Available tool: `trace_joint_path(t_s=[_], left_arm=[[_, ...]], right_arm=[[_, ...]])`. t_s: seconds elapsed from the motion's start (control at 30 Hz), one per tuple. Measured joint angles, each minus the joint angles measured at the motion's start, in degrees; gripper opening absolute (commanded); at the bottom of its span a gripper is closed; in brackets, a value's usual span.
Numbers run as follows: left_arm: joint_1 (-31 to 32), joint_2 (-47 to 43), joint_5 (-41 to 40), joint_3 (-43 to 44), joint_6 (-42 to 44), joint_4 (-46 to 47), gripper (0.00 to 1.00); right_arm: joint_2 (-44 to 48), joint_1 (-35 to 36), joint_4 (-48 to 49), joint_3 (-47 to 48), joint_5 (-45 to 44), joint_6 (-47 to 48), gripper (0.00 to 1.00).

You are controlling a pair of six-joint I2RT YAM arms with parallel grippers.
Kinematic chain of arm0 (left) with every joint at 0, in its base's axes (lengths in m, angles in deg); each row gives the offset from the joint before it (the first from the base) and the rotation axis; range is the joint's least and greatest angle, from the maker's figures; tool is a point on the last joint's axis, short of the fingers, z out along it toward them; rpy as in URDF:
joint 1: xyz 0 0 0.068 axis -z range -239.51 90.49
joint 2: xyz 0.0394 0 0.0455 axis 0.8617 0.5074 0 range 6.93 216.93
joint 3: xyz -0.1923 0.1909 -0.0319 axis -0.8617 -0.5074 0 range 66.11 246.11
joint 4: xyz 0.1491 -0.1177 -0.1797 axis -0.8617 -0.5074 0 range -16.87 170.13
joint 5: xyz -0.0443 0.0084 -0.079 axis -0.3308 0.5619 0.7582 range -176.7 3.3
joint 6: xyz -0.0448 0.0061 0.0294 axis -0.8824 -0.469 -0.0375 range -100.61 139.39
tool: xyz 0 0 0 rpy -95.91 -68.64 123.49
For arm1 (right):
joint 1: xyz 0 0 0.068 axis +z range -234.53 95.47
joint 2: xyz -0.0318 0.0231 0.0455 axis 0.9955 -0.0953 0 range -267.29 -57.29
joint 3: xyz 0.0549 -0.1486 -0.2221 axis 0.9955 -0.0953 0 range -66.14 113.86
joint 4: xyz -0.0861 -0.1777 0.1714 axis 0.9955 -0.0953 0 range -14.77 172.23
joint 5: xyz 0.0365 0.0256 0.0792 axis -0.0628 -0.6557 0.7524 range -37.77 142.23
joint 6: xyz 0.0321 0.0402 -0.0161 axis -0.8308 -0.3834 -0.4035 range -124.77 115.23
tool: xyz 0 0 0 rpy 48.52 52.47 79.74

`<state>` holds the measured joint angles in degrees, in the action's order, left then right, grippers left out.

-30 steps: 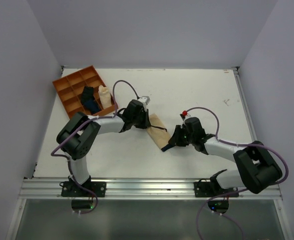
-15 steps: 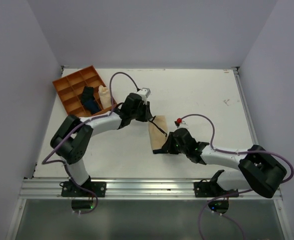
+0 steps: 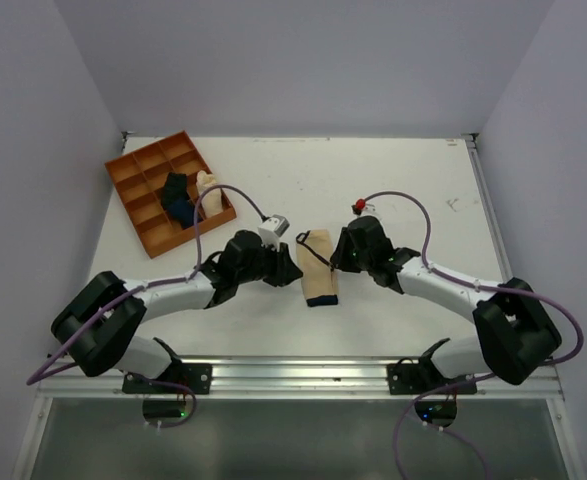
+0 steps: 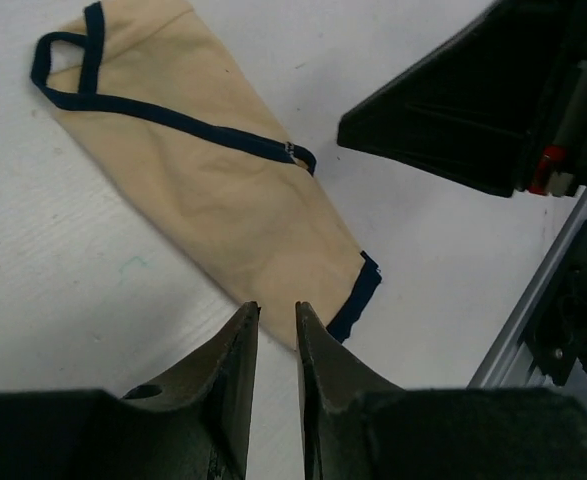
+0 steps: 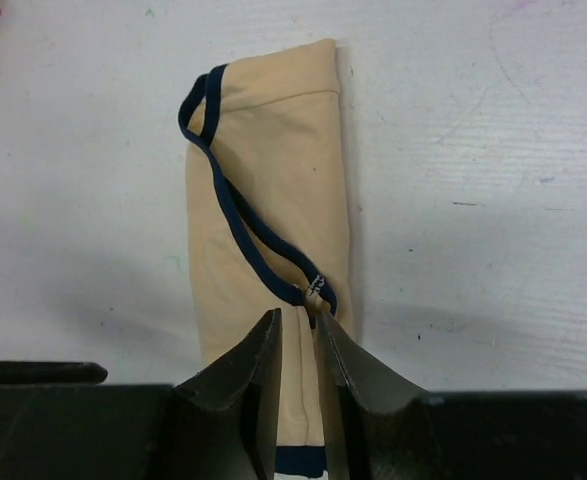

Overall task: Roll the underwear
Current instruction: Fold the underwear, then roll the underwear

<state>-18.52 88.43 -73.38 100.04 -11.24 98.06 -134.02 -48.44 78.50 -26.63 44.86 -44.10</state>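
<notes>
The underwear is a tan cloth with a dark edge band. It lies folded into a long narrow strip on the white table between the two arms, and shows in the left wrist view and the right wrist view. My left gripper sits just left of the strip. Its jaws stand a narrow gap apart with nothing between them, pointing at the strip's banded near corner. My right gripper hovers at the strip's right side, its jaws slightly apart over the cloth near the strap joint, open.
An orange compartment tray stands at the back left, holding a dark blue rolled cloth and a cream roll. The right arm's black body is close ahead of the left gripper. A metal rail runs along the table's near edge.
The underwear has swung from a diagonal to lie straight, front to back. The left arm drew back toward the near left. The right gripper moved from the strip's near end to its right side.
</notes>
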Motion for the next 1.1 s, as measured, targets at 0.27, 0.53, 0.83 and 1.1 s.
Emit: trace_joint_path(t_s=[0.27, 0.53, 0.83, 1.1], left_arm=[[3.7, 1.8, 2.4, -1.0, -2.8, 9.3, 0.24], [6.5, 7.7, 2.7, -1.0, -3.4, 14.3, 0.24], [7.4, 13.7, 0.9, -1.2, -3.9, 15.8, 0.23], [7.5, 15.2, -0.2, -4.0, -4.5, 18.1, 0.22]], right_arm=[[-7.9, -1.2, -0.7, 2.3, 4.0, 2.9, 0.23], [-11.1, -1.4, -0.8, 3.6, 4.3, 3.4, 0.19], [-8.7, -1.6, -2.5, 3.8, 3.9, 4.0, 0.22], [-8.2, -2.3, -3.9, 13.4, 9.1, 9.6, 0.20]])
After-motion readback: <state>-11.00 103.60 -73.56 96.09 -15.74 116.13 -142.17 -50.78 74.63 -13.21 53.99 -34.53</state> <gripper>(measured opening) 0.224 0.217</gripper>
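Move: The underwear lies folded in a narrow strip, its middle about 3 cm ahead of the left hand, 5 cm to its right and 7 cm below. Its navy hem, at the near end, is some 5 cm back and 6 cm right of the left hand. The leg band's near end lies almost straight under the right hand, roughly 6 cm down; the band's far loop is about 7 cm ahead of that hand and 6 cm to its left. The left fingertips come down onto the underwear's left edge, just short of the navy hem: that hand first slides about 5 cm right and a little back, then sinks some 8 cm, narrowly open throughout. The right hand dips 5 cm straight down over the leg band's near end, then climbs about 8 cm and swings forward-left towards the far loop, fingers about as open as before. ##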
